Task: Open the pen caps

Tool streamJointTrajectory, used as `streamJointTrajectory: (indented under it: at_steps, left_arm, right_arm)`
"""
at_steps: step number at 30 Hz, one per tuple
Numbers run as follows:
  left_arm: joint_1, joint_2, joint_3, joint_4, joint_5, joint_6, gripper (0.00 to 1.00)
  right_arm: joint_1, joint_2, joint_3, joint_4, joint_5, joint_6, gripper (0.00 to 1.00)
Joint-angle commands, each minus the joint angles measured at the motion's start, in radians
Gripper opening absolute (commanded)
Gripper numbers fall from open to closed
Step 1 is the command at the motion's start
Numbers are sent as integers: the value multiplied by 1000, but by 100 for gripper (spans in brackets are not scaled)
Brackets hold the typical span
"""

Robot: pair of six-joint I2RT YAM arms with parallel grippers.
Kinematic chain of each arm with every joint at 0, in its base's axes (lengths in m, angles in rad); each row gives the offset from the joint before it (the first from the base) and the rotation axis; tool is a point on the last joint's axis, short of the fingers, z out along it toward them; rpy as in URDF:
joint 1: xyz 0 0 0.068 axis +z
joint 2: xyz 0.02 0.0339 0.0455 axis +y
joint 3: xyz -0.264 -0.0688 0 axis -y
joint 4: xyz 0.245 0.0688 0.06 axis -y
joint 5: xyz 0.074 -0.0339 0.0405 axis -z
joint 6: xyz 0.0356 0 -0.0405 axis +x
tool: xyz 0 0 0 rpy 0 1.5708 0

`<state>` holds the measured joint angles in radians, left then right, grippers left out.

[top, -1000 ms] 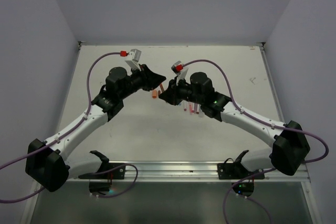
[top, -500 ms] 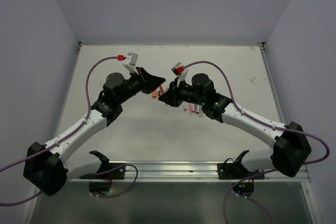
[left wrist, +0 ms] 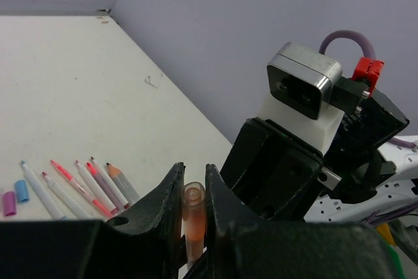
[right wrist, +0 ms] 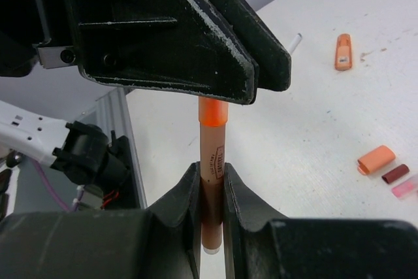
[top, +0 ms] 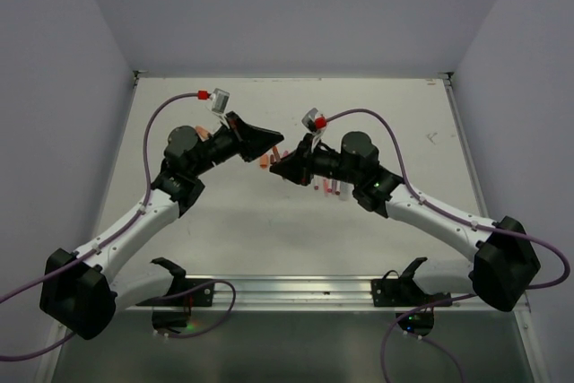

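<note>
A thick orange pen [right wrist: 213, 148] is held in the air over mid-table, between both grippers. My right gripper [right wrist: 212, 174] is shut on its tan barrel. My left gripper [left wrist: 194, 181] is shut on the translucent orange pen cap [left wrist: 194, 210] at the other end. From above, the left gripper [top: 278, 142] and the right gripper [top: 274, 169] meet tip to tip. An orange band [right wrist: 213, 112] shows just below the left fingers [right wrist: 196, 44]. Whether the cap has come off the barrel is hidden.
Several thin pale pens [left wrist: 78, 184] lie side by side on the table, with a blue cap [left wrist: 21, 191] and a purple cap [left wrist: 9, 203] beside them. Loose orange [right wrist: 377, 159], dark red [right wrist: 396, 174] and pink [right wrist: 405, 189] caps lie nearby. Another orange marker [right wrist: 343, 51] lies further off.
My left jaws have narrowed onto the orange cap. Both arms have shifted slightly outward at the wrists, while the fingertips stay together over mid-table.
</note>
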<state>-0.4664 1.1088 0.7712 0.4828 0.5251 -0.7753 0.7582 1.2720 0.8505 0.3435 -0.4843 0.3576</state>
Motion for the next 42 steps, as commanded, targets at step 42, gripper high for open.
streamJointTrajectory:
  at_steps: [42]
  left_arm:
    - [86,643,465,-857,-441,300,5]
  right_arm:
    - [-439,125,-67,-633,425,46,0]
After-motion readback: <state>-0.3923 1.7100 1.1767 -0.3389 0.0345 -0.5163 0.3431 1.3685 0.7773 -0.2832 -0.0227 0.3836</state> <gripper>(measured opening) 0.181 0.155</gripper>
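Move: Ahead and to its left lies the left hand's drop area: a bare spot roughly 14 cm forward, 8 cm left and 30 cm below, with the orange cap some 3 cm to the right of that spot and the brown cap 2 cm farther right. For the right hand, the free table beside the pen row is about 11 cm forward, 23 cm right and 25 cm below; the clear pen lies 3 cm to the left of that place, the brown-tipped marker about 6 cm to its left and 2 cm farther out. Pulling the pen and its cap apart, both grips kept shut: the right hand sinks and draws right with the pen while the left first dips forward, then swings left and up with the cap. The left then drops towards the row of caps, about 24 cm lower overall, tipping its fingers down; the right sweeps some 22 cm right and 20 cm down, turning clockwise and tipping down towards the end of the pen row. ##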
